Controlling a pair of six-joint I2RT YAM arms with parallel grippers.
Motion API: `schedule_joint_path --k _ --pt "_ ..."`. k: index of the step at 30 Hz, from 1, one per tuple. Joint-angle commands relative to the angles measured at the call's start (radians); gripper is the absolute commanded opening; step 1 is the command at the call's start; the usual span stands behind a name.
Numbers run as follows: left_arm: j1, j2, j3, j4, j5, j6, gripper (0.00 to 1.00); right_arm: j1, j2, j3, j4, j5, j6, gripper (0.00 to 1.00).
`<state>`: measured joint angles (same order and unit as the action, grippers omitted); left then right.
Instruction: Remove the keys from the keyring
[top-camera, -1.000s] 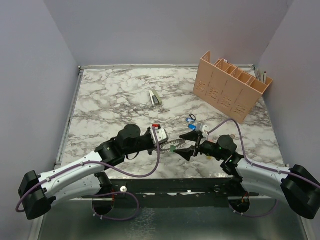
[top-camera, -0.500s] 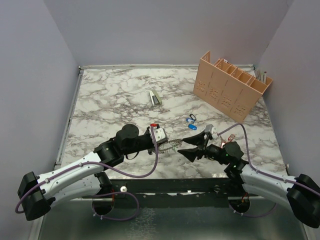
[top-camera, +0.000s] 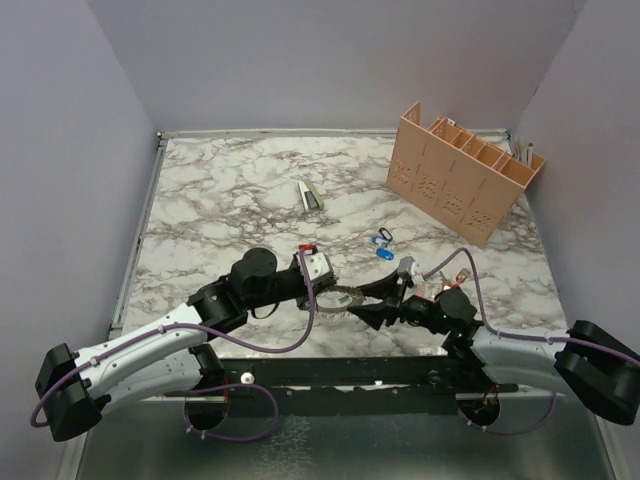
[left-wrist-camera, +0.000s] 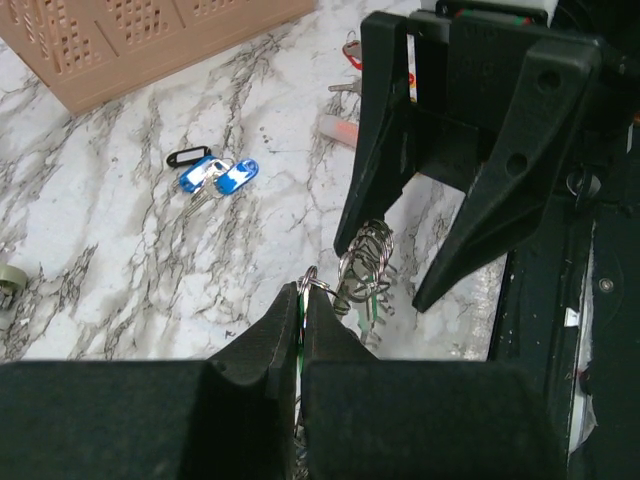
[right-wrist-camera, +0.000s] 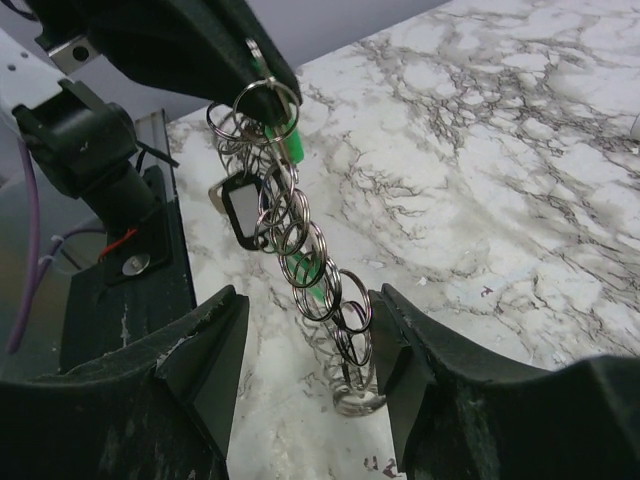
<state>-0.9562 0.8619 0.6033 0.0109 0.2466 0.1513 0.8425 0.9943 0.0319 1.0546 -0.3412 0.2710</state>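
The keyring (right-wrist-camera: 300, 250) hangs as a string of linked grey metal loops above the marble. My left gripper (left-wrist-camera: 303, 298) is shut on its top loop, with a green key head (right-wrist-camera: 290, 140) pinched between the jaws. A second green key (right-wrist-camera: 320, 292) and a black-framed tag (right-wrist-camera: 243, 210) sit among the loops. My right gripper (right-wrist-camera: 310, 300) is open, one finger on each side of the lower loops; its right finger is almost touching them. From above, both grippers meet at the keyring (top-camera: 345, 296) near the front edge. Two blue keys (top-camera: 381, 245) lie loose on the table.
A peach slotted organizer (top-camera: 465, 170) stands at the back right. A small grey-green stapler-like object (top-camera: 310, 195) lies mid-table. A bunch with red tags (left-wrist-camera: 350, 50) lies beyond the right gripper. The dark front rail (top-camera: 330, 370) runs just below both grippers.
My right gripper has shifted left onto the hanging keyring and its jaws have narrowed around the loops. The left gripper has kept its hold and barely moved.
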Motion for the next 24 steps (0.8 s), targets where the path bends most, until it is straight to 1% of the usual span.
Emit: schedule_joint_path --k 1,5,8,11,16,19,24 --pt "0.008 -0.004 0.019 0.069 0.023 -0.044 0.0 0.122 0.059 0.004 0.107 0.193 -0.111 0.58" --pt "0.008 -0.002 0.021 0.073 0.024 -0.061 0.0 0.197 0.107 0.003 0.15 0.379 -0.181 0.6" --pt "0.01 -0.003 0.021 0.073 0.021 -0.064 0.0 0.236 0.132 0.003 0.171 0.483 -0.214 0.61" --pt "0.011 -0.008 0.021 0.065 0.004 -0.061 0.0 0.247 0.112 -0.015 0.181 0.555 -0.214 0.68" --pt "0.017 -0.024 0.018 0.064 -0.018 -0.061 0.0 0.25 -0.021 -0.005 -0.007 0.558 -0.228 0.76" --pt "0.024 -0.018 0.018 0.066 -0.022 -0.065 0.0 0.25 -0.089 -0.009 -0.077 0.552 -0.246 0.8" --pt "0.034 -0.005 0.021 0.073 -0.031 -0.09 0.0 0.256 -0.105 0.012 -0.172 0.502 -0.302 0.81"
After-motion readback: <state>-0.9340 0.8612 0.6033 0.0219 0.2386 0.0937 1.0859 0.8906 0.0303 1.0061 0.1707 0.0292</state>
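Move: The keyring hangs from the left gripper, its middle about 3 cm to that hand's right, 1 cm back and 3 cm below; from the right hand it lies some 4 cm left, level fore and aft, and 3 cm higher, with its near rim between the open fingers. On the table 14 cm below the right hand, the blue-tagged keys lie about 19 cm ahead and 8 cm right, the red-tagged keys roughly 11 cm ahead and 23 cm right. Dip the right hand about 1 cm down while easing left and slightly back, then sweep it some 3 cm forward, up and to the right, turning it about 15 degrees clockwise and opening the fingers wider. Keep its forward finger against the keyring's free rim to bring that side forward, while the left gripper holds its pinch almost still. ##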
